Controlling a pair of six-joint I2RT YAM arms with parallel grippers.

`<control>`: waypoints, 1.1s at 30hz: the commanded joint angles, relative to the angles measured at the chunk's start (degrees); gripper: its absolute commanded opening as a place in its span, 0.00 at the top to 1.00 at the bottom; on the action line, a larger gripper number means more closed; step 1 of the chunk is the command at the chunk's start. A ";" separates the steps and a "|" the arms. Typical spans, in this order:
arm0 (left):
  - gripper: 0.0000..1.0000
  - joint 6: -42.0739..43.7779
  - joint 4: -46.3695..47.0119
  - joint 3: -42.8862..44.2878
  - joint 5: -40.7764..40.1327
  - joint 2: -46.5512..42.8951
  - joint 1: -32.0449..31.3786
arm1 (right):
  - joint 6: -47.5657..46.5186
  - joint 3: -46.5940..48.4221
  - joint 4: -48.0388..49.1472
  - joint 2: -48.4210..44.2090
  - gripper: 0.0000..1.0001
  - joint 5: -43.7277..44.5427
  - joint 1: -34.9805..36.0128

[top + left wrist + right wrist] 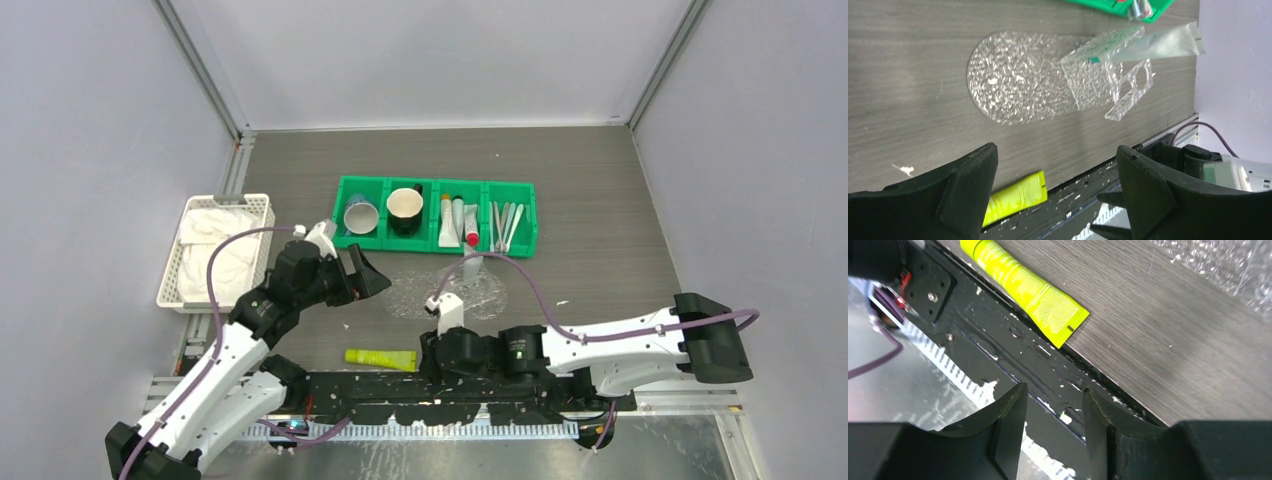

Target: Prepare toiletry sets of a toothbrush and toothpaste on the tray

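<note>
The clear speckled tray (1018, 75) lies on the table in front of the green bin, and shows too in the top view as the tray (415, 300). A clear stand (1108, 85) sits on its right end with a whitish tube (1160, 44) leaning on top. A yellow-green toothpaste tube (380, 358) lies off the tray at the table's front edge; the tube (1028, 290) also shows in the right wrist view. My left gripper (1058, 155) hangs open above the table, left of the tray, holding nothing. My right gripper (1053, 395) is open and empty over the black front rail, just right of the tube.
A green four-compartment bin (435, 215) at the back holds two cups, tubes and wrapped brushes. A white mesh basket (215, 250) with cloths stands at the left edge. The black rail (400, 395) runs along the table's front edge.
</note>
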 commanded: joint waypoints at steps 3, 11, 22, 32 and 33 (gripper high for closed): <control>0.10 -1.92 -6.24 -1.81 -1.66 -3.46 -2.58 | 29.12 -16.68 30.69 -6.25 0.52 13.97 2.96; 0.16 -4.61 -8.58 -3.58 -7.33 -3.55 -9.40 | 37.68 -19.28 31.36 -1.56 0.52 16.41 2.94; 0.17 -7.17 -9.31 -4.64 -11.68 -3.51 -15.98 | 45.21 -23.79 45.83 9.64 0.52 13.95 2.61; 0.17 -7.68 -9.81 -5.73 -13.35 -5.53 -16.44 | 48.84 -26.89 74.80 30.46 0.54 5.35 -0.76; 0.17 -7.74 -9.98 -5.78 -13.39 -5.78 -16.44 | 49.64 -27.22 78.03 33.00 0.55 4.66 -0.96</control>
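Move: The yellow toothpaste lies crosswise by the table's near edge. Its middle is about 10 cm to the left of my right hand, 2 cm ahead and some 8 cm below; from my left hand it is roughly 12 cm back, 1 cm left and 15 cm below. From the right hand, the clear mat is about 14 cm ahead and 3 cm right, and the white tube in its clear stand about 20 cm ahead and 9 cm right. I sink my right hand about 7 cm, then slide it left, low over the table, to the yellow toothpaste's flat end. Its wrist rolls some 55 degrees, left side rising, and the fingers flatten to point left and forward, staying half open around that end. My left hand, still open, comes about 6 cm back and 5 cm down towards the tube, then waits. ##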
